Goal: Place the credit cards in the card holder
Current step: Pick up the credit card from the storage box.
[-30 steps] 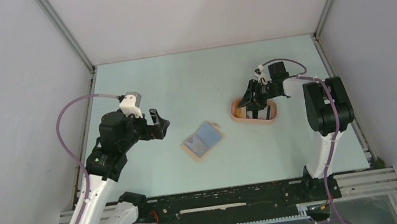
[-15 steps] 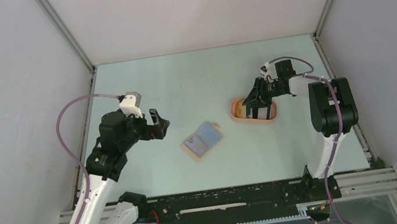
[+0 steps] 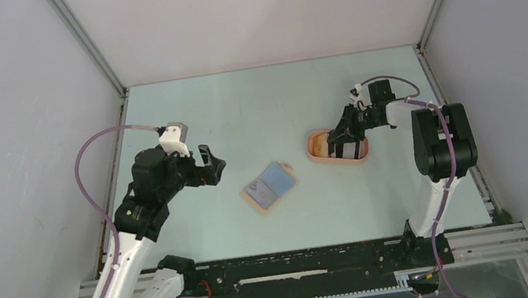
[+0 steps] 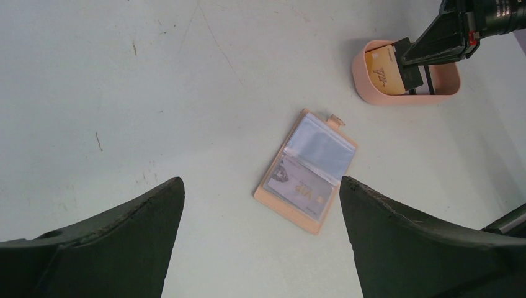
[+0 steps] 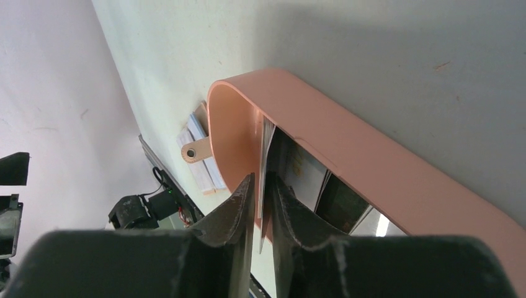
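The tan card holder (image 3: 270,185) lies open on the table, with one pale card (image 4: 298,185) under its clear sleeve. Other credit cards stand in the peach oval tray (image 3: 314,151); a yellowish one (image 4: 379,69) leans at its left end. My right gripper (image 3: 339,142) reaches into the tray, and in the right wrist view its fingers (image 5: 244,198) pinch the thin edge of an upright credit card (image 5: 267,146). My left gripper (image 3: 212,164) hovers left of the holder, wide open and holding nothing (image 4: 260,181).
The tray's rim (image 5: 347,149) runs close along the right fingers. A dark card (image 5: 341,198) and a white one lie deeper inside it. Grey enclosure walls and metal frame rails border the pale green table on three sides.
The right gripper's jaws have narrowed onto a card in the tray, and its wrist has shifted slightly right. The left arm and the card holder have not moved.
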Motion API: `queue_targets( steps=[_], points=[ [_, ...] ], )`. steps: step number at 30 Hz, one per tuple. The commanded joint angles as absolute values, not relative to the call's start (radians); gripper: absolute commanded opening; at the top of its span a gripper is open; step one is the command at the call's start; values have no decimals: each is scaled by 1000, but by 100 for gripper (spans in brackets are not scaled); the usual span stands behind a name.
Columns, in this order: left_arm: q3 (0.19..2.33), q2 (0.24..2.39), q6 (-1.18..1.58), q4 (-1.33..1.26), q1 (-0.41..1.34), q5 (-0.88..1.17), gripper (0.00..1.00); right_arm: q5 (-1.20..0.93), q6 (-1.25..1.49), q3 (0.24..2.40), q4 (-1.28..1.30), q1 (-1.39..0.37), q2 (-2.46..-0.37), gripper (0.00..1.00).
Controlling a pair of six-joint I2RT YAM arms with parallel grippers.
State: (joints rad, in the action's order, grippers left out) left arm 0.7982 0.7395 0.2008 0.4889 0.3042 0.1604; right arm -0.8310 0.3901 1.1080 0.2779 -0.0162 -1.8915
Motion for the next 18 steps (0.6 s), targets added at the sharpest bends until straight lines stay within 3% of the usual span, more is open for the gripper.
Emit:
queue_targets(
  steps=[1,5,14,18],
  points=[
    [776,735,179,460,295,164,100,-803,357,1146,300,-8,-1849,23],
    [776,734,179,462,295,163,100,-792,347,1146,312,-8,-1848,21],
    [775,731,179,461,295,172,100,-770,317,1164,361,25,-1830,0],
    [776,732,179,462,295,173,100,-767,296,1164,380,34,-1804,0]
  ],
)
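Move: Just under the right fingertips, which already straddle its edge, is the black card, its middle about 1 cm back, 1 cm left and 2 cm below. The gold card leans about 5 cm to the hand's left and 1 cm back; the white card is some 3 cm right and 3 cm back, both about 3 cm lower. From the idle left hand the black card lies roughly 31 cm right, 10 cm ahead and 19 cm below. Closing from a quarter open to practically shut, the right fingers pinch the upper edge of the black card in the storage box. Meanwhile the hand eases right and slightly down, then draws on to the right faster and comes back up a touch, about 2 cm rightward in all, away from the gold card. ##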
